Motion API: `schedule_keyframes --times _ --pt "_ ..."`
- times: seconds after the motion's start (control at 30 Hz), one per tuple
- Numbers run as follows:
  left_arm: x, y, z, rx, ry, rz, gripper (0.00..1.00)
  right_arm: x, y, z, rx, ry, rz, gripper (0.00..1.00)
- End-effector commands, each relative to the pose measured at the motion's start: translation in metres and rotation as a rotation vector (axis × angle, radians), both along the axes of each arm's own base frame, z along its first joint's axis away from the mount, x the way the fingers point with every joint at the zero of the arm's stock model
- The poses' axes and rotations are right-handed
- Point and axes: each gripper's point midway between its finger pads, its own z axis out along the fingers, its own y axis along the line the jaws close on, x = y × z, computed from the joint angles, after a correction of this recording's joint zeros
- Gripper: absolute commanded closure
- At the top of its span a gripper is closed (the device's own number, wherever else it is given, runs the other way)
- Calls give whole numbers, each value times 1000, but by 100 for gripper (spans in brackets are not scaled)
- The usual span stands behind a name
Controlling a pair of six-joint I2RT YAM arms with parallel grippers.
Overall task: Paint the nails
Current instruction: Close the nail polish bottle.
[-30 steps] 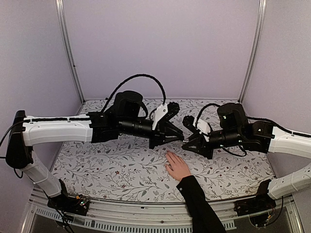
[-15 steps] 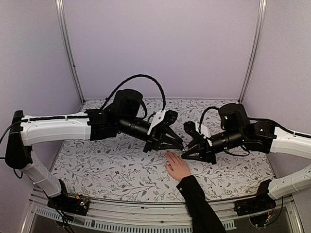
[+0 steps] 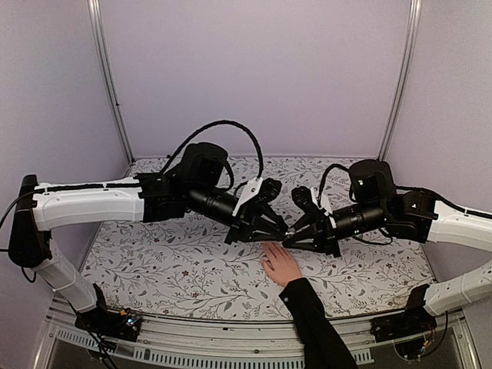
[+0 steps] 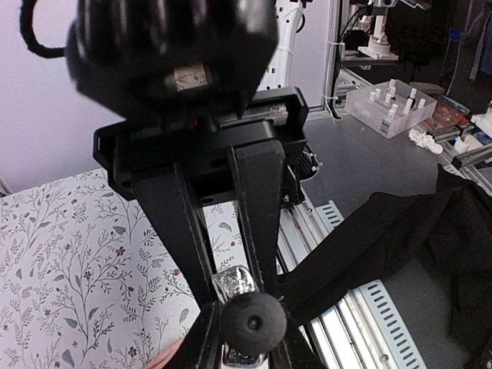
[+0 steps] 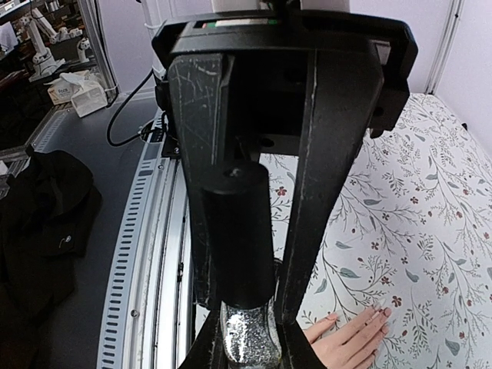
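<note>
A light-skinned hand (image 3: pixel 280 265) in a black sleeve lies flat on the flowered table, fingers pointing away from the arm bases. Its nails (image 5: pixel 377 313) show as small pale tips in the right wrist view. My right gripper (image 5: pixel 250 350) is shut on a glitter polish bottle (image 5: pixel 250 338), whose black cap (image 5: pixel 242 238) runs back between the fingers. My left gripper (image 3: pixel 278 228) meets the right gripper (image 3: pixel 294 237) tip to tip well above the hand. In the left wrist view the glitter glass (image 4: pixel 234 283) sits between the left gripper (image 4: pixel 238 298) tips. How firmly they bear on it is unclear.
The flowered cloth (image 3: pixel 177 265) covers the table between purple walls. An aluminium rail (image 3: pixel 231 338) runs along the near edge. The black sleeve (image 3: pixel 315 323) crosses that rail at the front middle. Both forearms stretch high across the table's middle.
Both grippers have come together, from a gap between them to tips meeting over the hand. The left jaws have spread slightly. The hand has stayed still.
</note>
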Motion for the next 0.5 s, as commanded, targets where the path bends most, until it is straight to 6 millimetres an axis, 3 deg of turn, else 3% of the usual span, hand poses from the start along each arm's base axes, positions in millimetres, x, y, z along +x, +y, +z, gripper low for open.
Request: schedule_keyframes --times 0.0,0.27,0.47 --pt "4 8 -44 139 63 46 75 -8 10 76 231 -139 68 100" --pt "9 12 -32 92 67 84 58 -3 9 72 236 -136 29 100" --pt "18 30 5 -80 62 166 53 18 4 64 222 -117 -117 100"
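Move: The capped nail polish bottle stands upright between the two hands. Its black cap is right between the left fingertips, with the glass about 2 cm below and 1 cm to the right of them. The right fingers already hold the glass at their hand point, the cap roughly 3 cm above it. The person's hand rests on the table some 20 cm below both, about 5 cm farther out; it is about 1 cm to the left hand's right and straight ahead of the right hand. Downwards, slowly at first and then faster, the left hand drops about 3.5 cm and draws 1.5 cm to its left, away from the bottle, its fingers opening from around the cap to roughly half their range. Meanwhile the right hand keeps its grip on the glass and lifts the bottle about 4 cm, tilting its fingertips up some 10 degrees. ##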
